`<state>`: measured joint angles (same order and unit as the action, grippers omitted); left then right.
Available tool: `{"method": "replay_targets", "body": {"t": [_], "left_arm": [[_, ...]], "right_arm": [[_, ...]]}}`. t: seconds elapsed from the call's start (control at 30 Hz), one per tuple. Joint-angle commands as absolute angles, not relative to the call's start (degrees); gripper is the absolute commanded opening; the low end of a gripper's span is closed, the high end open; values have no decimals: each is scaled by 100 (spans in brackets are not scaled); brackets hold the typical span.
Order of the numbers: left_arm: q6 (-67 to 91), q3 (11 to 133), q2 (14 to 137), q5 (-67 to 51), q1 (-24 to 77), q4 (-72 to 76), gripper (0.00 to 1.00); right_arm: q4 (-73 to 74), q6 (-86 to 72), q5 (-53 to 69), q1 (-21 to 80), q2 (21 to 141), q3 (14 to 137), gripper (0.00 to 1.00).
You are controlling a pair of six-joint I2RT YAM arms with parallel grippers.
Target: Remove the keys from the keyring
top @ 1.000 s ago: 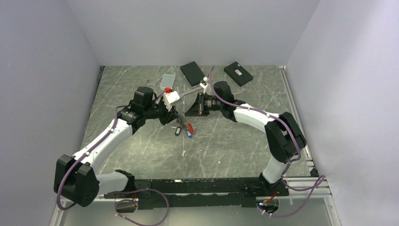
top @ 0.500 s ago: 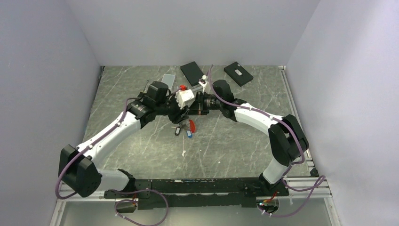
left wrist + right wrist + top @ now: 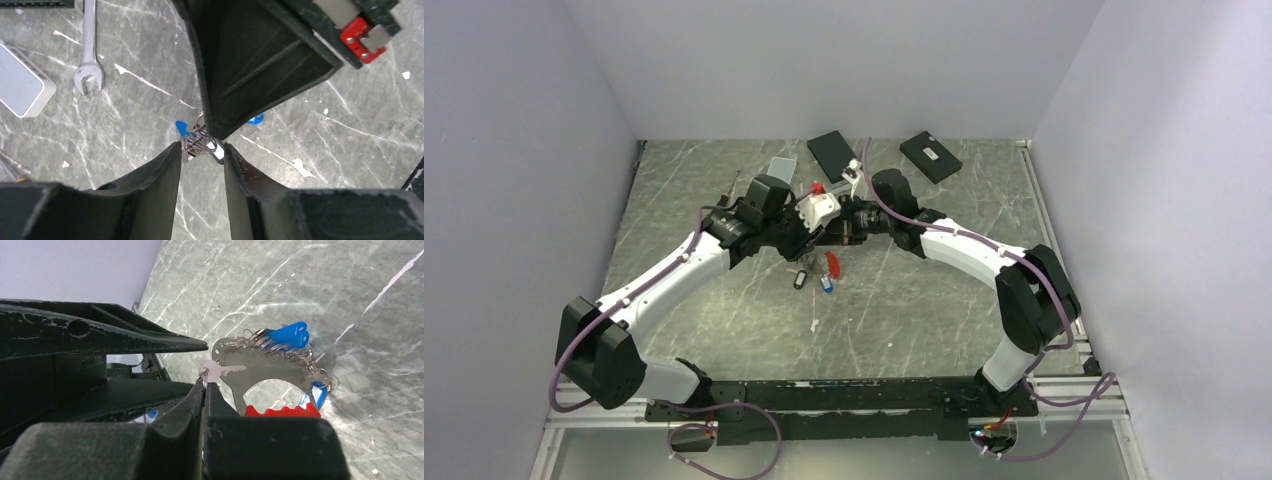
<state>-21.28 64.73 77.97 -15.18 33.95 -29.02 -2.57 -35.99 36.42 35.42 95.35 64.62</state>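
Observation:
The keyring (image 3: 270, 372) is a curved grey metal clip with a red grip, and several thin rings are strung along it. My right gripper (image 3: 205, 385) is shut on one thin ring that carries a small silver key (image 3: 226, 370). Keys with blue heads (image 3: 287, 335) hang off the clip's far side. In the top view the red keyring (image 3: 831, 264) sits just below both grippers, with keys (image 3: 826, 285) beside it. My left gripper (image 3: 202, 147) is open, its fingertips flanking the ring bundle (image 3: 199, 141) right under the right gripper's tip.
A silver wrench (image 3: 90, 45) and a white box (image 3: 20, 87) lie behind the left gripper. Two black boxes (image 3: 834, 155) (image 3: 930, 156) and a pale flat box (image 3: 781, 166) sit near the back wall. A small white scrap (image 3: 813, 326) lies nearer the bases.
The left arm has swung a little right and forward, its gripper staying close to the right gripper, and its jaws have opened. The right gripper and the keyring have barely moved.

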Motion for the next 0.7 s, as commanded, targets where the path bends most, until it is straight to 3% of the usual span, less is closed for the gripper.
{"method": "replay_targets", "body": {"t": [0.0,0.13,0.43,0.5,0.67], "left_arm": [[-2067,6722,7892,-1169,3419,-2809,39],[-2028,6808,7954,-1099,3419,-2769,27],[-2246,6813,7981,-1202,3451,-2767,20],[-2303,6814,7953,-1253,3454,-2787,1],[-2307,6423,7531,-1374,3454,-2282,0]], "right_arm": [[-217,-3426,3595,3630,9269,6762,0],[-167,-3357,3568,3693,9281,6794,0],[-55,-3239,3518,3761,9307,6871,0],[-55,-3245,3524,3762,9327,6874,0],[-337,-3509,3684,3662,9367,6663,0]]}}
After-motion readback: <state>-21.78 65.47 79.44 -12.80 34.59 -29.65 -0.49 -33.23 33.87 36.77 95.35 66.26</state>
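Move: The key hangs on the keyring at the right hand's fingertips, in front of the left hand's parted fingers: about 1 cm ahead, 1 cm right and 2 cm below the left hand, and about 1 cm left and 2 cm below the right, level with it ahead. From the left hand, the grey plate hangs level ahead, some 2 cm right and 7 below; its red handle is 3 cm back, 3 right and 9 below; the blue tag is 3 cm back, 2 right and 13 below. The key's head, where it sits on the keyring, is taken by the left fingers: they ease about 1 cm forward and down onto it, closing partway, then draw back a touch and snap fully shut, pinching it right against the right fingertips. The right hand keeps its shut grip on the keyring and hardly shifts, just drifting half a centimetre left. ##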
